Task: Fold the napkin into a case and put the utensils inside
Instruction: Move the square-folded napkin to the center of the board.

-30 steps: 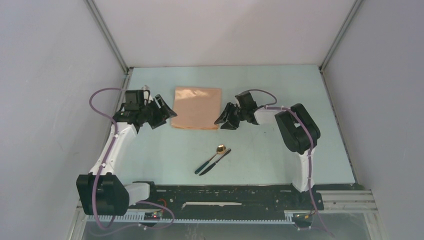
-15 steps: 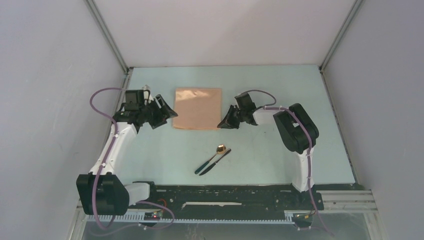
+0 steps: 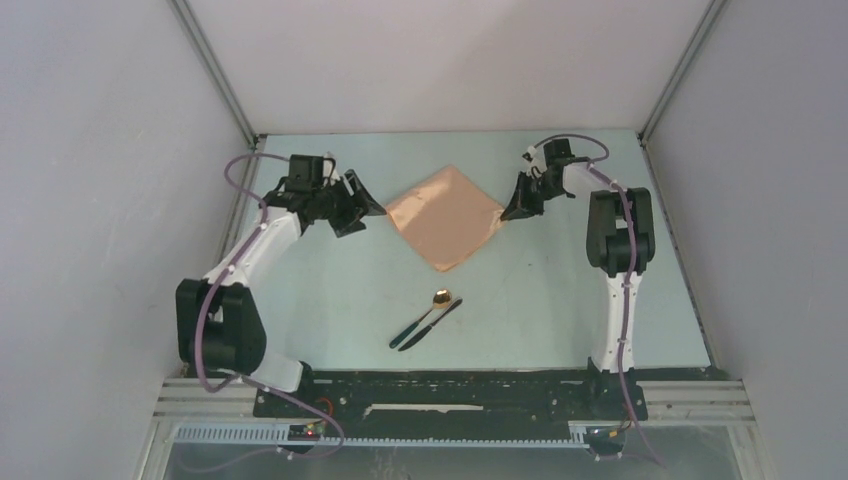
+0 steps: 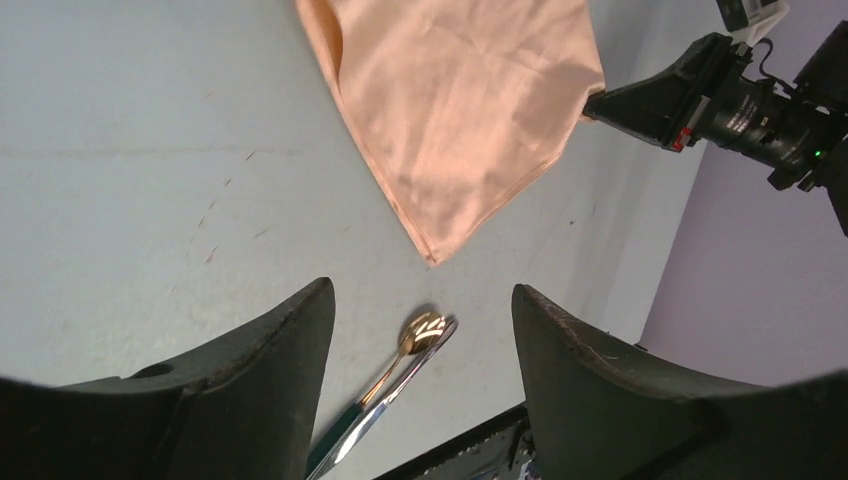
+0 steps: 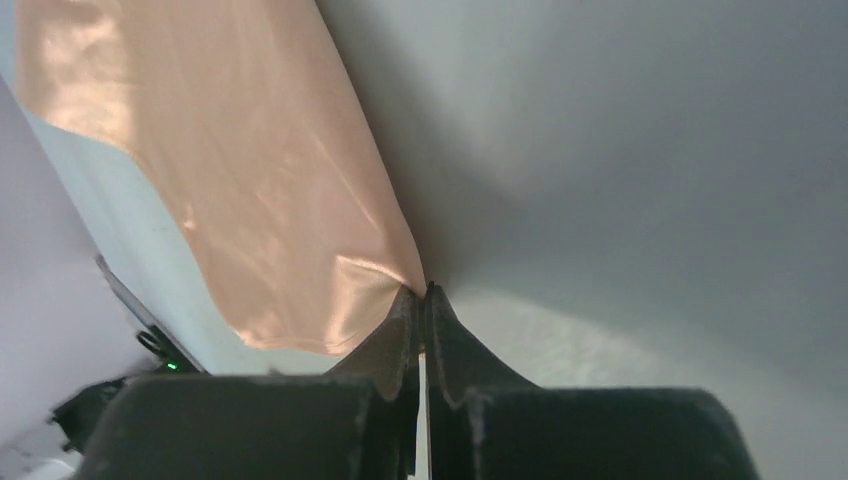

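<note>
The peach-tan napkin (image 3: pixel 445 217) is spread as a diamond at mid-table. My right gripper (image 3: pixel 508 208) is shut on its right corner, and in the right wrist view the cloth (image 5: pixel 220 160) is pinched between the closed fingertips of that gripper (image 5: pixel 425 290). My left gripper (image 3: pixel 374 208) stands open just left of the napkin's left corner, with nothing between its fingers (image 4: pixel 422 290). The utensils lie side by side nearer the arms: a gold-bowled spoon (image 3: pixel 437 302) and a slim knife (image 3: pixel 432 323), also seen in the left wrist view as spoon (image 4: pixel 418 333) and knife (image 4: pixel 385 405). No case is in view.
Grey walls close the table at the back and on both sides. A black rail (image 3: pixel 450 385) runs along the near edge. Bare pale-green tabletop (image 3: pixel 560 300) lies around the utensils.
The right gripper shut on the napkin's right corner and pulled it back and to the right, turning the square into a diamond. The left arm swung toward the back, still open.
</note>
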Tool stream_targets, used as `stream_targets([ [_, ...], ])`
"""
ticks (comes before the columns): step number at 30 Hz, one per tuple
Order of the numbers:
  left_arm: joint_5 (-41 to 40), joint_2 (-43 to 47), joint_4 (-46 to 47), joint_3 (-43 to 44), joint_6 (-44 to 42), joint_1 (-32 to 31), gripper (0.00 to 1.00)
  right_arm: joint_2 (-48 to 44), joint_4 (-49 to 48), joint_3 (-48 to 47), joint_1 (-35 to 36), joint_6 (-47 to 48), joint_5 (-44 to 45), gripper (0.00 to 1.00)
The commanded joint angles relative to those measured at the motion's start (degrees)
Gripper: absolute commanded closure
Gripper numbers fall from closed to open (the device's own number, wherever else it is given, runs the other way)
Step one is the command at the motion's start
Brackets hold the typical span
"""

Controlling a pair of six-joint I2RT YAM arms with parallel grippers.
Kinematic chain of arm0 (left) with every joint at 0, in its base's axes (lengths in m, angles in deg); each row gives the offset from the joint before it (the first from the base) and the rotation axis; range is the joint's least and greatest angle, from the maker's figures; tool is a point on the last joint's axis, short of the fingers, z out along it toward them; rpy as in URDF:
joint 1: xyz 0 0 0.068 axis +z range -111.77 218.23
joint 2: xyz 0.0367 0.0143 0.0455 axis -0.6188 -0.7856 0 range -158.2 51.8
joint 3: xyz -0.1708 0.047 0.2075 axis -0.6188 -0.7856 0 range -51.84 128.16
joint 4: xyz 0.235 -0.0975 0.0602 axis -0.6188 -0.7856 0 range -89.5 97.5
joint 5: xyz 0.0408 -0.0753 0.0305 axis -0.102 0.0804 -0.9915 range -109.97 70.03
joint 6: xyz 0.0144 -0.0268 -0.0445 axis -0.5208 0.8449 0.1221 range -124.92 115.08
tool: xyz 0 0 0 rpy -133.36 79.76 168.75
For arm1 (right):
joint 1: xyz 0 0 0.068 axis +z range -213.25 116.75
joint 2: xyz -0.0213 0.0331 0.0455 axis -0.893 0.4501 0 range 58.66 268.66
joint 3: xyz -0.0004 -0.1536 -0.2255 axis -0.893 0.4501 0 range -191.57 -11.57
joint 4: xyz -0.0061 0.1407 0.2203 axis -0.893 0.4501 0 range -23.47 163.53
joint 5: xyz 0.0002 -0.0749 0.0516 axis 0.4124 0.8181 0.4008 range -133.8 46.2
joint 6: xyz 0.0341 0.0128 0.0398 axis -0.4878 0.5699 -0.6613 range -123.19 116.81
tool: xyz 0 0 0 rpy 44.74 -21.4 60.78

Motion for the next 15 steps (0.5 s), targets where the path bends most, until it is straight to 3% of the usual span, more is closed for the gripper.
stream_targets([
  [1,-2.08,-7.37,4.7,8.17,2.28,-2.56,0.29,8.18,15.82,-16.46,-2.55,18.84,-6.62,1.0],
  [5,-4.78,-16.95,5.52,15.46,2.64,-3.23,0.29,15.15,19.73,-34.62,-6.33,17.44,-10.56,1.0],
  [7,-7.71,-21.6,5.39,19.7,0.5,-3.89,0.28,17.8,19.72,-41.72,-7.9,15.82,-7.78,0.98],
  [11,-9.2,-32.41,2.25,29.67,-3.45,-4.39,0.28,19.98,10.85,-46.63,-9.63,7.38,-0.35,0.33],
  [13,-6.34,-36.58,0.97,34.05,-5.13,-4.57,0.28,18.58,10.67,-47.3,-10.21,3.16,7.52,0.16],
  [15,-2.29,-40.86,-1.03,38.98,-6.35,-5.17,0.27,15.7,12.93,-47.55,-10.68,0.66,12.16,0.11],
])
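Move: The right hand already pinches the right-hand corner of the square-folded napkin just above the board. The napkin's middle lies about 16 cm to that hand's left and level with it, some 2 cm below; the spoon and the knife lie roughly 28 and 30 cm back, 22 and 20 cm to the left. From the open, empty left hand the napkin's middle is about 10 cm ahead, 18 cm to the right and 15 cm below. Still pinching the napkin's corner, the right hand drags it forward and a little right, then opens wide and lets go, rising away forward and right; some 15 cm forward in all, 6 cm up, its fingers tilting outward about 20 degrees. The left hand, open and empty, sweeps about 15 cm forward, sinking 6 cm as it goes, towards the napkin's left side. ##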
